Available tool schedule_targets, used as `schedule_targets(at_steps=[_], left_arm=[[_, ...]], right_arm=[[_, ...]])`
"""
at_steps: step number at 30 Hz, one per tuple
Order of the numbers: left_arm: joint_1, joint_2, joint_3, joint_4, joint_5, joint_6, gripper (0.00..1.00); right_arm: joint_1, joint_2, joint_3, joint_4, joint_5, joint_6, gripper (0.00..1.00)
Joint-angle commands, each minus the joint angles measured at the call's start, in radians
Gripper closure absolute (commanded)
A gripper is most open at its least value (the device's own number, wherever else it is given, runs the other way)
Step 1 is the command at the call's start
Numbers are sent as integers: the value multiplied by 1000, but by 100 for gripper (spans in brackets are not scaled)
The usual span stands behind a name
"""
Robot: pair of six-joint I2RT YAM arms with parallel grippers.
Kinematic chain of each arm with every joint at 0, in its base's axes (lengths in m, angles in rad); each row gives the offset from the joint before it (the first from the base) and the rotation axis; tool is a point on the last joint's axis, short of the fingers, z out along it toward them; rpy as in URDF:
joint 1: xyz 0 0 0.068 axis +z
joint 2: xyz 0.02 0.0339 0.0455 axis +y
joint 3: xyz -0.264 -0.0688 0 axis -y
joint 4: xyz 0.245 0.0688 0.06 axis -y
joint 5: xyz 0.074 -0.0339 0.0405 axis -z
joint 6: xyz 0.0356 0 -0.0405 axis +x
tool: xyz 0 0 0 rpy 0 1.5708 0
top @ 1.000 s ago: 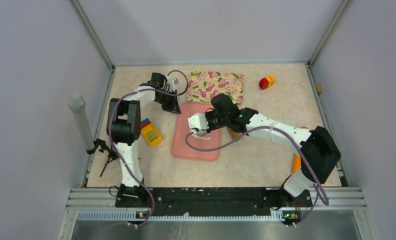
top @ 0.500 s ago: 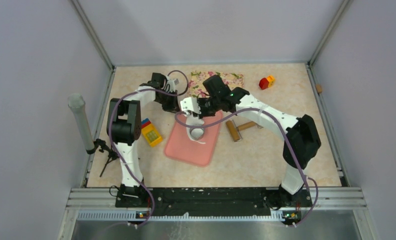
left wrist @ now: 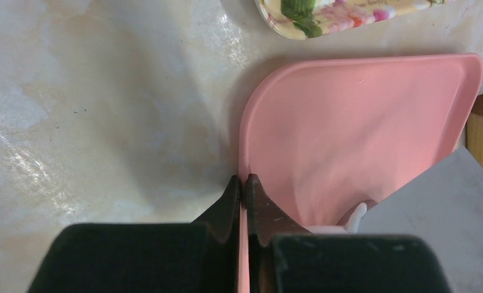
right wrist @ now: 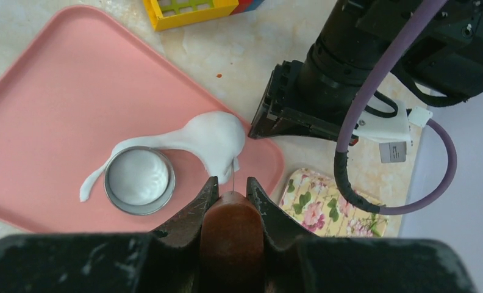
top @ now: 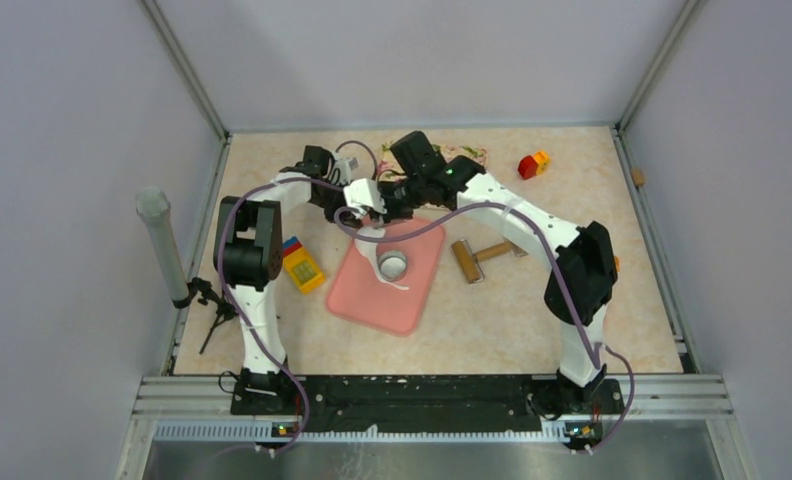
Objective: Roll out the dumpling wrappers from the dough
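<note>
The pink tray [top: 372, 295] lies tilted on the table. My left gripper [left wrist: 244, 182] is shut on the tray's edge [left wrist: 241, 146] at its far left corner. An irregular white sheet of dough [right wrist: 214, 137] lies on the tray, with a thin tail curling round a silver cup. Inside the cup is something white. My right gripper [right wrist: 232, 186] hovers above the dough, shut on a brown wooden handle [right wrist: 232, 232] whose thin pin points at the dough's near edge.
A wooden rolling pin [top: 480, 257] lies right of the pink tray. A floral tray [right wrist: 321, 204] sits behind the pink tray, mostly under my right arm. A yellow block toy [top: 302, 265] is left of the pink tray, a red-and-yellow toy [top: 533, 163] at the far right.
My right arm swung left and away toward the pink tray's far corner, uncovering the rolling pin. The pink tray turned to a tilted position. The left gripper stayed put.
</note>
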Motion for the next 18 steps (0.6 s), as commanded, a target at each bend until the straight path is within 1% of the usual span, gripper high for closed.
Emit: schedule_targets(at_steps=[1, 11, 18], left_arm=[[-5, 17, -11, 22, -4, -23, 100], [10, 25, -10, 26, 4, -37, 100], [18, 27, -10, 29, 12, -42, 100]], right_arm=[[56, 13, 66, -83, -68, -52, 100], [184, -23, 64, -181, 2, -108, 100], [266, -122, -87, -219, 52, -108, 100]])
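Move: The right hand already holds the spatula; the dough at its blade lies about 9 cm to the left, 3 cm ahead and 16 cm below. The metal cutter stands about 5 cm back, 4 cm left and 15 cm below; the yellow toy is about 3 cm back and 22 cm left, 17 cm below. From the left hand, shut at the tray's far left corner, the dough is about 3 cm back and 3 cm right, level in height. Right hand sweeps the spatula about 11 cm back, dough seemingly clinging, while the left keeps the tray rim pinched. ##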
